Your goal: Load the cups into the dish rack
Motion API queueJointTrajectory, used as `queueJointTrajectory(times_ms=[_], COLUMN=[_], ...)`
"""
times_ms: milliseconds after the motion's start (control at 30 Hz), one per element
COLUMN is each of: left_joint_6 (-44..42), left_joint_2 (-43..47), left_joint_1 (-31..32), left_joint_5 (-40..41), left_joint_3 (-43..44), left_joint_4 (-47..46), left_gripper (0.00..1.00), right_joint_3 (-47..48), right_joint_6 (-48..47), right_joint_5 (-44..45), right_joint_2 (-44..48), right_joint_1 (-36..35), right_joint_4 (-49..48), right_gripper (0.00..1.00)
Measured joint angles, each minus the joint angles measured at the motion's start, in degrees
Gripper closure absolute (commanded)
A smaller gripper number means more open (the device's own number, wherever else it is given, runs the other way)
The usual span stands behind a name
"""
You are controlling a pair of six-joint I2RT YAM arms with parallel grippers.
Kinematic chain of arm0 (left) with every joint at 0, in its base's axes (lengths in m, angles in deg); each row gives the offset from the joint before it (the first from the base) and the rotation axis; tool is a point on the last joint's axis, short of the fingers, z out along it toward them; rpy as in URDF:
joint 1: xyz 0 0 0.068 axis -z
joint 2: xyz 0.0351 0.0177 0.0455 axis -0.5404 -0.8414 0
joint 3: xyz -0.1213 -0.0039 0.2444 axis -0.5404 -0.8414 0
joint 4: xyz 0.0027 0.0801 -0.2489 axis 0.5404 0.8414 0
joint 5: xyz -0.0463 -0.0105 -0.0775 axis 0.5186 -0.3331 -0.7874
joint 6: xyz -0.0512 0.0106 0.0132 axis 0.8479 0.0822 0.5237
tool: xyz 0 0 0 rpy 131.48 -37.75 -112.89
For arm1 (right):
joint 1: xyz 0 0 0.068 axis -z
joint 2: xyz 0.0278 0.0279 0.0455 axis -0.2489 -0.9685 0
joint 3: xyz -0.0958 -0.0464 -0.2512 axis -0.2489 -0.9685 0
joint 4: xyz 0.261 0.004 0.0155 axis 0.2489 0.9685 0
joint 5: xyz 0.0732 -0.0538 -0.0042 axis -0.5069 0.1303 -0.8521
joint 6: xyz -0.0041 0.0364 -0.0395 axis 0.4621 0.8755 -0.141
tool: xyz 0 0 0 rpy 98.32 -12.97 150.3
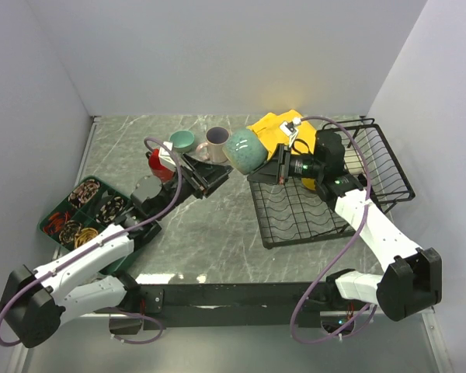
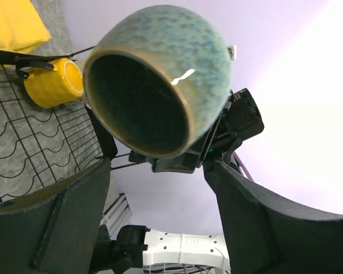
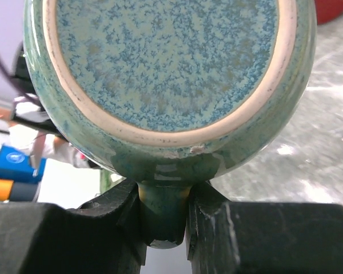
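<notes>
My right gripper (image 1: 278, 163) (image 3: 163, 222) is shut on the handle (image 3: 163, 208) of the grey-teal mug (image 1: 245, 150) (image 2: 160, 80) (image 3: 166, 63). It holds the mug in the air on its side, at the left edge of the black wire dish rack (image 1: 295, 214) (image 2: 23, 148). My left gripper (image 1: 217, 172) (image 2: 160, 188) is open just left of that mug, its fingers (image 2: 51, 217) apart from it with nothing between them. A yellow mug (image 1: 324, 185) (image 2: 54, 83) lies in the rack. On the table behind stand a red mug (image 1: 161, 163) (image 3: 334, 8), a small teal cup (image 1: 182, 140) and a beige-pink mug (image 1: 215, 144).
A yellow cloth (image 1: 276, 128) (image 2: 11, 25) lies behind the rack. The rack's raised wire basket (image 1: 384, 159) stands at the right against the wall. A dark green compartmented tray (image 1: 81, 210) with small items sits at the left edge.
</notes>
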Motion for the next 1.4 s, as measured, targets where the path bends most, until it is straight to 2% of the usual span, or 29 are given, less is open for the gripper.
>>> queueJointTrajectory(times_ms=[267,467,1167,1400], left_joint_6=[-2.84,-3.74,-3.52,-3.21], left_joint_2=[4.74,8.35,25.35,28.04], left_joint_1=[-0.02,-0.31,-3.52,-4.07], left_joint_5=[0.35,0.81,4.07,5.07], left_joint_3=[-0.87,-3.54,-12.81,-14.1], left_joint_4=[6.56,9.4,20.52,22.73], left_gripper=[0.2,0.2,0.18,0.17], right_joint_3=[-0.04,-0.07,-4.68,-3.82], right_joint_6=[-11.17,-15.28,-19.37,-21.2], right_joint_5=[5.53,10.03,31.1,34.82], right_joint_2=[-0.09,-0.09,1.64,-2.93], right_joint_1=[0.44,1.36,3.87,3.87], right_joint_4=[11.17,14.97,25.57,25.79], right_gripper=[1.0,1.0,1.0,1.0])
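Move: The right hand already holds the teal cup by its handle, and the free spot at the rack's far left end lies about 11 cm ahead of it, 4 cm to its right and some 24 cm below. The yellow cup in the rack is 12 cm ahead and 16 cm to the right, equally low; the yellow cloth is roughly 28 cm ahead and 12 cm right. From the empty left hand, that spot is about 12 cm ahead, 15 cm right and 26 cm below. The right hand keeps its pinch on the teal cup's handle and carries the cup down about 15 cm while going some 9 cm right and 6 cm forward, over the left end of the dish rack, as its leftward-pointing fingers tip down and swing clockwise towards forward, roughly 30 degrees each. The left hand, already clear of the cup with its fingers wide open, backs away from cup and rack, about 8 cm left, 7 cm down and a little back towards its base, its fingers staying open. ##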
